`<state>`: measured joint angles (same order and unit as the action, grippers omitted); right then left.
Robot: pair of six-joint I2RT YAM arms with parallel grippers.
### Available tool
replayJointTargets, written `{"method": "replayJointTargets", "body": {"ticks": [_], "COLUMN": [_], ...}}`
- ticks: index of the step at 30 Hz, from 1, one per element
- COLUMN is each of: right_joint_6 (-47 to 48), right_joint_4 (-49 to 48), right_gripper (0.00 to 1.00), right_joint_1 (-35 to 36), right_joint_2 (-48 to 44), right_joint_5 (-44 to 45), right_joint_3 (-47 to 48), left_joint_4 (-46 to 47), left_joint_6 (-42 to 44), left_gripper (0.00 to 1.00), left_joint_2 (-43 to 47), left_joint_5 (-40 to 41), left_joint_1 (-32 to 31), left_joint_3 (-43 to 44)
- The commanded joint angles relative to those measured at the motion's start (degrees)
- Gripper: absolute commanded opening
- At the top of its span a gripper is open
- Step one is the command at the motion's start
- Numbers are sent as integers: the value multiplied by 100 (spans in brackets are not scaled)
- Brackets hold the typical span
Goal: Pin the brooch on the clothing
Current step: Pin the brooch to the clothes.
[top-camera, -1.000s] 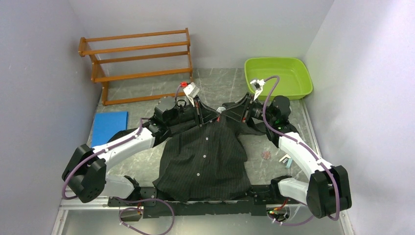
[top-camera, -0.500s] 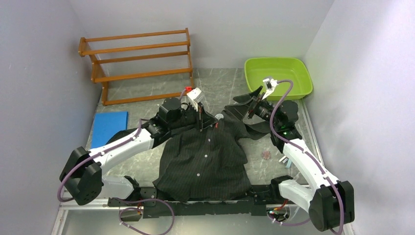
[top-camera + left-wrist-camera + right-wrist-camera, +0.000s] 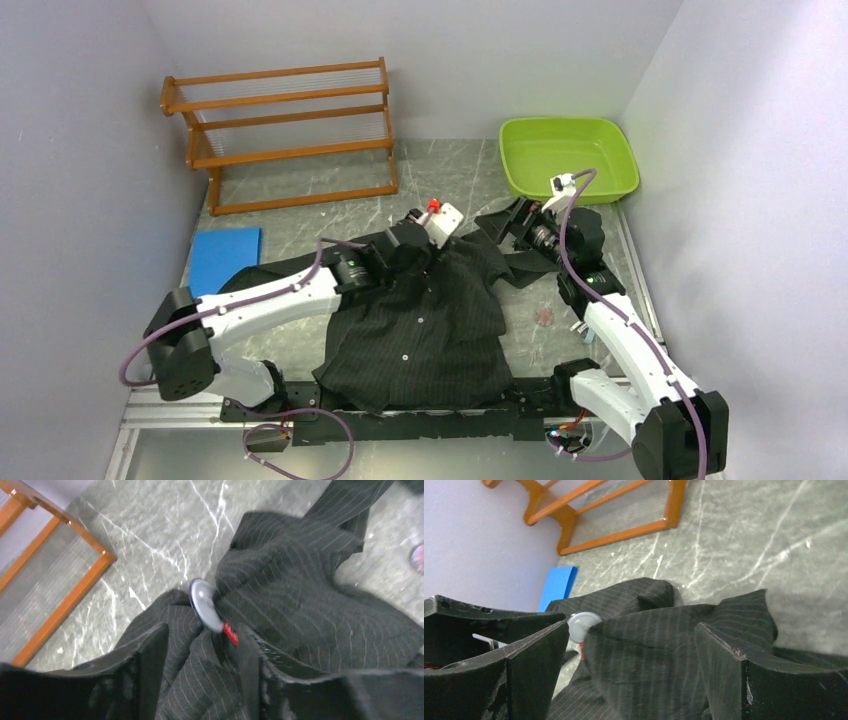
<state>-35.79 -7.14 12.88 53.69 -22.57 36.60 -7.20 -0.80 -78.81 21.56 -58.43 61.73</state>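
The clothing point(image 3: 420, 330), a black pinstriped shirt, lies flat with its collar at the far end. A round pale-grey brooch point(image 3: 205, 604) with a red bit under it sits on the collar folds; the right wrist view shows the brooch point(image 3: 583, 622) too. From above, my left wrist hides it. My left gripper point(image 3: 420, 250) hangs over the collar, its jaws point(image 3: 202, 630) apart with a loose fold of cloth point(image 3: 300, 590) between them. My right gripper point(image 3: 515, 228) stands wide open beside the right shoulder, jaws point(image 3: 633, 630) straddling the cloth point(image 3: 649, 645) without pinching it.
A wooden rack point(image 3: 285, 130) stands at the back left and a green tub point(image 3: 570, 155) at the back right. A blue pad point(image 3: 225, 258) lies left of the shirt. A small pink round thing point(image 3: 545, 317) and a white-teal item point(image 3: 583, 325) lie right of it.
My right gripper opened, let the raised shoulder drop and drew back to the right. My left gripper slid right along the collar and its jaws parted.
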Motion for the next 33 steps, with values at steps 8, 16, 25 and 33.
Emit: {"method": "replayJointTargets", "body": {"ticks": [8,16,25,33], "right_joint_6": [-225,-137,-453,76], "right_joint_4": [1450,1589,1682,1495], "right_gripper": [100,100,100,98], "right_joint_1": [-19,-73,-396,-708], "right_joint_2": [-493,135,630,1918], "right_joint_5": [1133,1065,1417,1283], "right_joint_3": [-130,28,-218,80], "left_joint_4": [-1440,-1900,-1886,-1684], "left_joint_6": [523,-765,-2447,-3221], "left_gripper": [95,95,95,95], "left_joint_2": [119,323,278,-592], "left_joint_5": [-850,-2127,-3319,-4019], "left_joint_1": [-473,497,2848,4610], "left_joint_3": [1537,2101,1425,451]}}
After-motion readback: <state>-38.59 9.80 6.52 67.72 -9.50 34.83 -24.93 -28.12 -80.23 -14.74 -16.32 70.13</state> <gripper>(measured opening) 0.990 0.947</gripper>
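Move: The brooch sits just past the left fingertips, about 1 cm ahead and 1 cm to the right, at nearly their height, already being released into the clothing. From the left hand the clothing's middle lies some 15 cm back, 4 cm left and 20 cm down, and the wooden rack 20 cm ahead and 31 cm left. From the right hand the right sleeve is about 8 cm back, 8 cm right and 21 cm below; the brooch about 11 cm left, 2 cm back and slightly lower. The brooch is let go onto the clothing as the left fingers spread from half to fully open and dip back off it. The left hand then rises above its starting height and swings left and forward towards the rack, sinking again to end some 18 cm off, turned to face more straight ahead. The right hand, open and empty, sinks about 15 cm and drifts right towards the right sleeve, tipping down roughly 30 degrees. ##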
